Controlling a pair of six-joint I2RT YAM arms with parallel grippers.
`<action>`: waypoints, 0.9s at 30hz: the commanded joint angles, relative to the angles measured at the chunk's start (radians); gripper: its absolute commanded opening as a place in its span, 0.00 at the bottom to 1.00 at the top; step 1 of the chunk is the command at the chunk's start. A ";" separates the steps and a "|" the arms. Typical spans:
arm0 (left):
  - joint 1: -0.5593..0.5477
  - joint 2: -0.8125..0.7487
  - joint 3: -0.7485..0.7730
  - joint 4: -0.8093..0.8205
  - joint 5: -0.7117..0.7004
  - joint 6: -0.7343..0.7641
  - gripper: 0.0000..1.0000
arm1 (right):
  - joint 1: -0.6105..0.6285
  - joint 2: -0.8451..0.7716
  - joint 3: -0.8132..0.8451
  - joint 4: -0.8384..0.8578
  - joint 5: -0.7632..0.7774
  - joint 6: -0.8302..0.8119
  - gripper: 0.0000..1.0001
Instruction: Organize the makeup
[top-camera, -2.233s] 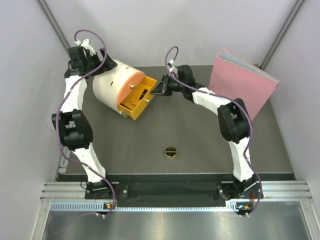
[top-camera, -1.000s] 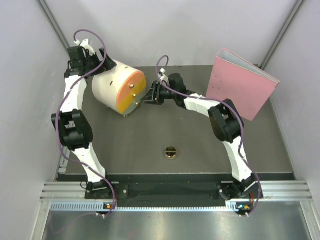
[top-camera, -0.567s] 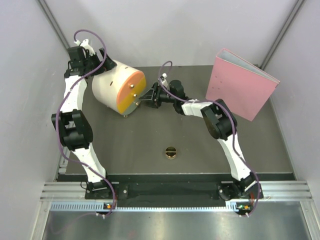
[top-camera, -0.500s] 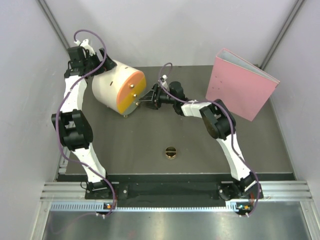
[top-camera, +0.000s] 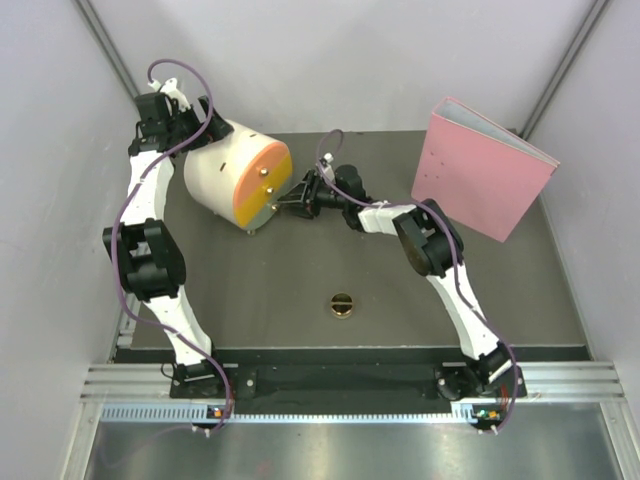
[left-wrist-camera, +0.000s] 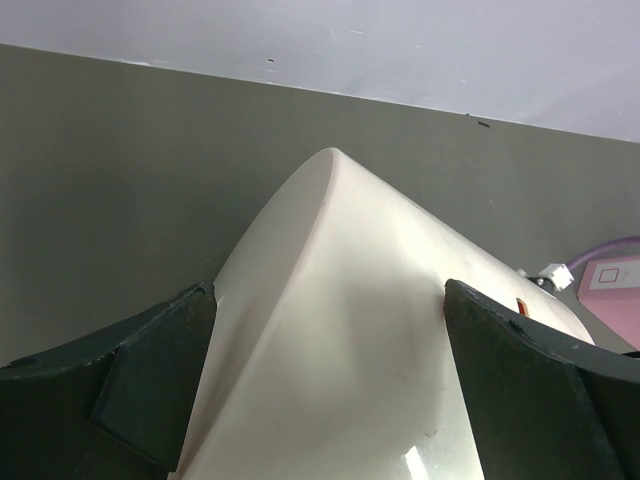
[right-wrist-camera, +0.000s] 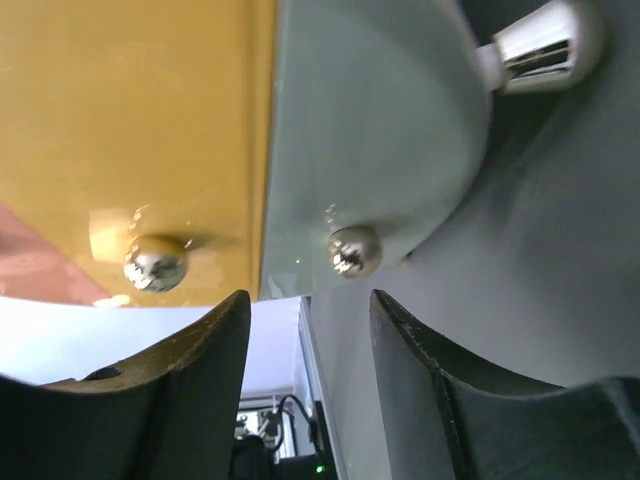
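The round gold compact (top-camera: 342, 303) lies alone on the dark table in front of the arms. No other makeup shows. The cream cylindrical drawer box (top-camera: 225, 172) lies on its side at the back left, with its orange-yellow front (top-camera: 262, 186) shut flush. My right gripper (top-camera: 290, 197) is open and empty, right at that front. In the right wrist view (right-wrist-camera: 308, 300) it faces the yellow panel (right-wrist-camera: 130, 120) and two metal knobs (right-wrist-camera: 355, 250). My left gripper (top-camera: 203, 125) is open, and its fingers (left-wrist-camera: 150, 390) straddle the box's back (left-wrist-camera: 350, 330).
A pink binder (top-camera: 482, 170) stands upright at the back right. White walls close in the table on the left, back and right. The box's small metal foot (right-wrist-camera: 540, 40) rests on the dark table (top-camera: 300, 280).
The yellow drawer stood pulled out at first; it is now pushed shut, flush with the front. My right gripper followed it in, and the right elbow swung left. The left arm and compact have not moved.
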 joint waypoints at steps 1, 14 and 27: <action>-0.018 0.012 -0.030 -0.141 0.006 0.042 0.99 | 0.021 0.039 0.078 -0.021 0.028 -0.014 0.50; -0.018 -0.005 -0.054 -0.136 0.011 0.044 0.99 | 0.040 0.113 0.156 -0.044 0.060 0.009 0.47; -0.018 -0.013 -0.059 -0.138 0.008 0.045 0.99 | 0.049 0.153 0.224 -0.047 0.060 0.036 0.23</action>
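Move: Just beyond the right fingertips sits the grey bottom drawer's knob, about 3 cm to the left, 1 cm ahead and 2 cm lower. The yellow drawer's knob is some 4 cm left, 1 cm ahead and 4 cm up; the gold compact lies about 22 cm back, 13 cm right and 7 cm below. From the left hand, the grey drawer's knob is roughly 12 cm back, 13 cm right and 17 cm down. Sinking some 3 cm beside the drawer fronts while easing left towards the grey drawer's knob, the right hand then rises about 1 cm as it keeps going left and slightly forward, 2.5 cm leftward in all. Its half-open fingers narrow slowly, faster at the end, until the tips pinch the knob from both sides. The left hand stays wide open on top of the organizer. ##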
